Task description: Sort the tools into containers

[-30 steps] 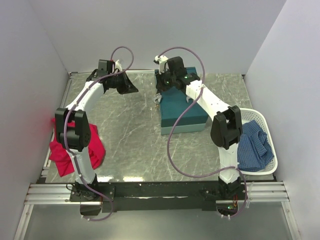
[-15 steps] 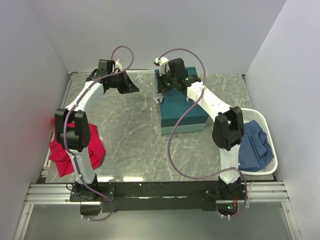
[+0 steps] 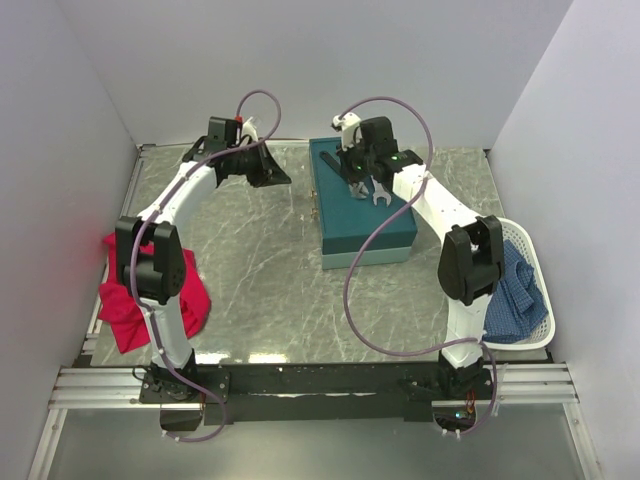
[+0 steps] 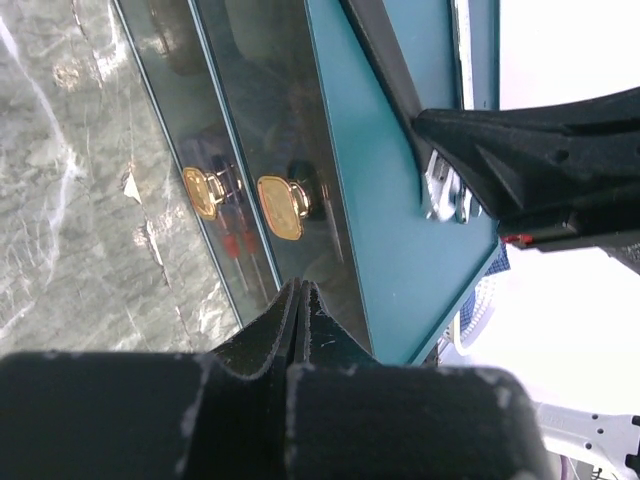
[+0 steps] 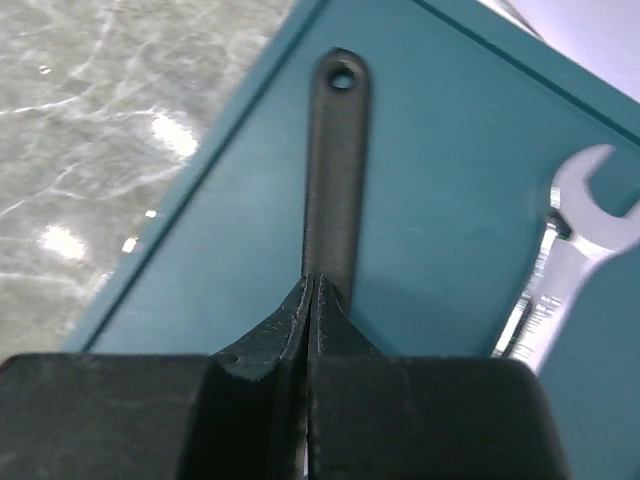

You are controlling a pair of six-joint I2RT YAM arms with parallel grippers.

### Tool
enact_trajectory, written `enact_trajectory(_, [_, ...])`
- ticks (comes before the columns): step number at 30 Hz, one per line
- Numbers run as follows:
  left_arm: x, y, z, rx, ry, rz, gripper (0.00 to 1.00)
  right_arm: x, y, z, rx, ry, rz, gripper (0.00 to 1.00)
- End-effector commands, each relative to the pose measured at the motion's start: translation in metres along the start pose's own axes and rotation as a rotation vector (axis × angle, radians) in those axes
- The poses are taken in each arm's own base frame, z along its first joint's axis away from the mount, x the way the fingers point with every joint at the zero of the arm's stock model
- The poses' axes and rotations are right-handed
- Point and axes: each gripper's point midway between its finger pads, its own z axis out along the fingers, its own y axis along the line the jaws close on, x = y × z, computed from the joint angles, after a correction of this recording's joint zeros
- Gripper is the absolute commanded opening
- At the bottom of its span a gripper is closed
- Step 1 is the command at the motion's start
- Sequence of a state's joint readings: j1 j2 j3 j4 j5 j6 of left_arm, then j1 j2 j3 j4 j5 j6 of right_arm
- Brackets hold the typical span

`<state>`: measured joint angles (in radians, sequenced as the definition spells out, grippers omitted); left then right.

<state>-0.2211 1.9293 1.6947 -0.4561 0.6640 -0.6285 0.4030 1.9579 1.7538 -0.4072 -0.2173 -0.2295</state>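
The teal box [image 3: 365, 225] stands shut at mid table. On its lid lie a silver wrench [image 3: 380, 194] and a black tool handle [image 5: 337, 170] with a hole at its end; its silver head shows by my right gripper. My right gripper [image 3: 358, 172] is shut, pads together, with its tips [image 5: 312, 280] right over the near end of that handle. The wrench [image 5: 565, 250] lies just right of it. My left gripper [image 3: 283, 180] is shut and empty, left of the box, facing its latched side [image 4: 280, 208]. The white basket [image 3: 530, 250] with blue fabric is at the right edge.
A red cloth [image 3: 150, 290] lies at the left edge beside the left arm. Grey walls close in the back and both sides. In the left wrist view the right gripper [image 4: 540, 170] sits over the lid by the wrench [image 4: 445, 190].
My right arm has moved to the right, bringing the black-handled tool further onto the lid. My left gripper has moved a little right toward the box.
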Motion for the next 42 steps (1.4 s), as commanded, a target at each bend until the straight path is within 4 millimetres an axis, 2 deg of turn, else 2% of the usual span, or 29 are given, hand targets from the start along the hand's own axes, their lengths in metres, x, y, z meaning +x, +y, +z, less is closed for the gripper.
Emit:
enact_trajectory(1, [-0.015, -0.016, -0.004, 0.045, -0.038, 0.048, 0.01, 0.039, -0.012, -0.011, 0.035, 0.125, 0.004, 0.00])
enact_trajectory(3, [-0.017, -0.021, -0.005, 0.054, -0.044, 0.063, 0.05, 0.008, -0.006, -0.019, 0.007, 0.031, 0.013, 0.16])
enact_trajectory(4, [-0.018, -0.023, -0.007, 0.057, -0.049, 0.069, 0.15, -0.007, 0.000, -0.024, -0.027, -0.011, 0.008, 0.26])
enact_trajectory(5, [-0.021, -0.026, -0.010, 0.057, -0.062, 0.080, 0.20, -0.034, 0.009, -0.033, -0.077, -0.078, -0.001, 0.38])
enact_trajectory(6, [-0.023, -0.028, -0.011, 0.056, -0.071, 0.091, 0.31, -0.052, 0.017, -0.042, -0.101, -0.125, -0.012, 0.43])
enact_trajectory(7, [-0.024, -0.031, -0.013, 0.065, -0.072, 0.104, 0.57, -0.067, 0.022, -0.050, -0.120, -0.163, -0.011, 0.48])
enact_trajectory(9, [-0.029, -0.041, -0.019, 0.085, -0.089, 0.154, 0.74, -0.109, 0.030, -0.078, -0.160, -0.279, -0.032, 0.57])
enact_trajectory(10, [-0.032, -0.043, -0.021, 0.081, -0.100, 0.162, 0.96, -0.121, 0.031, -0.086, -0.162, -0.311, -0.020, 0.62])
enact_trajectory(11, [-0.037, -0.048, -0.025, 0.081, -0.120, 0.178, 0.96, -0.136, 0.031, -0.097, -0.152, -0.353, -0.021, 0.71])
enact_trajectory(12, [-0.040, -0.049, -0.026, 0.077, -0.130, 0.193, 0.96, -0.149, 0.022, -0.109, -0.098, -0.395, -0.011, 0.75])
enact_trajectory(13, [-0.043, -0.047, -0.027, 0.060, -0.143, 0.199, 0.96, -0.153, 0.015, -0.114, -0.049, -0.407, 0.029, 0.79])
enact_trajectory(14, [-0.049, -0.051, -0.029, 0.051, -0.161, 0.220, 0.96, -0.151, 0.007, -0.115, -0.002, -0.406, 0.052, 1.00])
enact_trajectory(15, [-0.052, -0.049, -0.030, 0.025, -0.178, 0.271, 0.96, -0.153, -0.014, -0.127, 0.129, -0.424, 0.081, 1.00])
enact_trajectory(16, [-0.062, -0.042, -0.029, -0.059, -0.228, 0.305, 0.96, -0.149, -0.024, -0.130, 0.197, -0.421, 0.113, 1.00])
enact_trajectory(17, [-0.068, -0.045, -0.033, -0.099, -0.251, 0.353, 0.96, -0.128, -0.032, -0.123, 0.254, -0.374, 0.133, 1.00])
enact_trajectory(18, [-0.075, -0.044, -0.035, -0.158, -0.278, 0.457, 0.96, -0.123, -0.043, -0.137, 0.334, -0.381, 0.148, 1.00])
enact_trajectory(19, [-0.075, -0.053, -0.031, -0.195, -0.294, 0.526, 0.96, -0.110, -0.055, -0.142, 0.420, -0.358, 0.142, 1.00])
enact_trajectory(20, [-0.096, -0.047, -0.042, -0.344, -0.381, 0.612, 0.96, -0.083, -0.055, -0.148, 0.452, -0.317, 0.135, 1.00])
enact_trajectory(21, [-0.102, -0.051, -0.044, -0.407, -0.418, 0.660, 0.96, -0.074, -0.058, -0.154, 0.484, -0.324, 0.131, 1.00])
enact_trajectory(22, [-0.098, -0.063, -0.038, -0.434, -0.435, 0.712, 0.96, -0.062, -0.063, -0.162, 0.533, -0.316, 0.133, 1.00])
enact_trajectory(23, [-0.111, -0.055, -0.050, -0.577, -0.507, 0.725, 0.96, -0.028, -0.061, -0.155, 0.542, -0.249, 0.125, 1.00])
enact_trajectory(24, [-0.116, -0.058, -0.053, -0.618, -0.556, 0.720, 0.96, -0.029, -0.058, -0.177, 0.557, -0.287, 0.123, 1.00])
enact_trajectory(25, [-0.115, -0.061, -0.054, -0.659, -0.584, 0.707, 0.96, -0.017, -0.058, -0.184, 0.572, -0.276, 0.121, 1.00])
enact_trajectory(26, [-0.114, -0.058, -0.058, -0.680, -0.599, 0.683, 0.96, 0.004, -0.054, -0.193, 0.580, -0.256, 0.120, 1.00])
enact_trajectory(30, [-0.105, -0.053, -0.059, -0.673, -0.585, 0.645, 0.96, 0.056, -0.041, -0.207, 0.572, -0.189, 0.122, 1.00])
enact_trajectory(31, [-0.100, -0.044, -0.057, -0.679, -0.563, 0.632, 0.96, 0.064, -0.039, -0.209, 0.569, -0.181, 0.119, 1.00])
enact_trajectory(32, [-0.097, -0.044, -0.057, -0.670, -0.560, 0.611, 0.96, 0.073, -0.037, -0.214, 0.576, -0.184, 0.121, 1.00])
enact_trajectory(37, [-0.080, -0.035, -0.055, -0.635, -0.506, 0.587, 0.96, 0.087, -0.049, -0.234, 0.664, -0.215, 0.137, 1.00])
enact_trajectory(42, [-0.085, -0.041, -0.063, -0.645, -0.537, 0.613, 0.96, 0.090, -0.053, -0.241, 0.683, -0.250, 0.148, 1.00])
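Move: The adjustable wrench lies on the teal box's lid just under the right fingertips, its middle roughly 2 cm ahead and 2 cm left, with the open-end wrench about 5 cm to the right hand's right and level with it. The box's middle is some 3 cm back and 3 cm right, 8 cm below. From the left hand, the adjustable wrench is about 12 cm right, 2 cm ahead and slightly lower. Both hands open wide, leaving the adjustable wrench: left lifts up-forward-left; right climbs about 16 cm, then sweeps back-right, descending. ##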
